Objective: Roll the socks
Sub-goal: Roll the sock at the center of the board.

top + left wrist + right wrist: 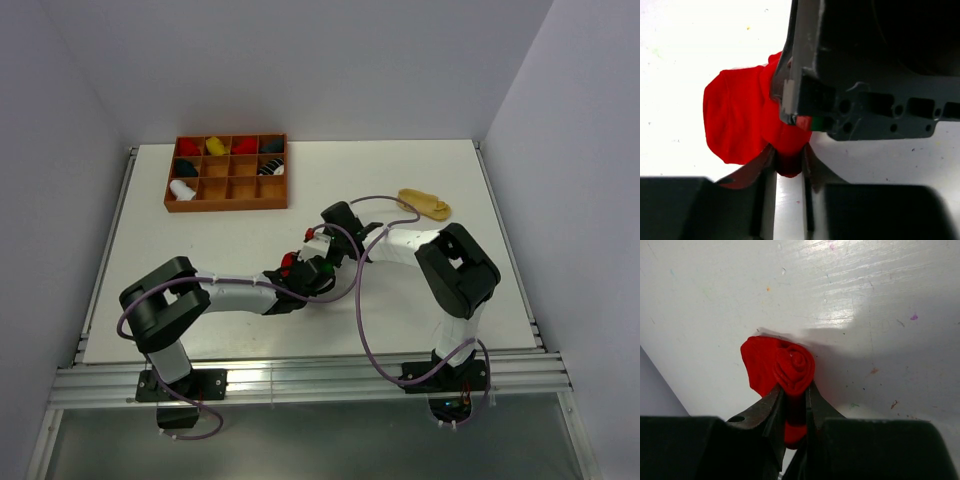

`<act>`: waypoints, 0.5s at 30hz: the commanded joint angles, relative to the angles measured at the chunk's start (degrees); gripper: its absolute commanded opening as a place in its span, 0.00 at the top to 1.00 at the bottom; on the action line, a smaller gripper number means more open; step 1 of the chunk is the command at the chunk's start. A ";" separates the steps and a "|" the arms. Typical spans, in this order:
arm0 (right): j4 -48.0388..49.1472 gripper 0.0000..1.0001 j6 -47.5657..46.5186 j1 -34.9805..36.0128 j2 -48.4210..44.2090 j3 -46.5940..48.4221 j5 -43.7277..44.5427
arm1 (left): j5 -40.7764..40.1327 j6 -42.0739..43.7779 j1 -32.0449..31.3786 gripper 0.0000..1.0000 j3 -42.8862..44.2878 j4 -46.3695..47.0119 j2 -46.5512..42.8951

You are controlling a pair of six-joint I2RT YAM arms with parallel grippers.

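A red sock [792,365], wound into a tight spiral with a loose flap to its left, is held just above the white table. My right gripper [796,389] is shut on the spiral's end. My left gripper [789,156] is shut on a fold of the same red sock [737,120], right beside the right gripper's dark body [865,75]. From above, the two grippers meet mid-table and only a bit of the red sock [290,263] shows between them. A tan-yellow sock [425,205] lies flat at the right, apart from both arms.
A brown wooden compartment tray [228,204] sits at the back left, with rolled socks in several of its cells. A purple cable loops over the table between the arms. Grey walls close in the table on three sides.
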 commanded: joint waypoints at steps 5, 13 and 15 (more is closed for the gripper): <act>-0.29 1.00 -0.15 0.67 -0.40 1.80 -1.52 | 0.40 -0.05 -0.44 0.99 3.61 -2.30 2.07; 8.13 0.61 0.38 -0.03 -4.09 -3.56 -2.40 | 9.51 -3.38 3.60 0.99 -0.87 -0.99 -5.56; 10.78 0.53 0.38 -0.47 -6.02 -5.40 -2.05 | 13.65 -4.09 6.57 0.99 -3.24 0.50 -7.50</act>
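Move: The red sock is between both hands: its middle is about 3 cm ahead and 2 cm left of the left hand point, and about 2 cm left of and level with the right's, some 1 cm below each. The wooden tray stands roughly 26 cm ahead and 23 cm left of the left hand; the yellow sock lies about 14 cm ahead and 29 cm right of the right hand, some 2 cm lower. The left fingers, already around the near part of the red sock, pinch shut on it until nearly closed, the hand almost still. The right keeps its grip on the roll in place and only late opens its fingers to about twice their gap. As they open, the left hand starts off leftward, about 1 cm, rising slightly with its pinch kept. ##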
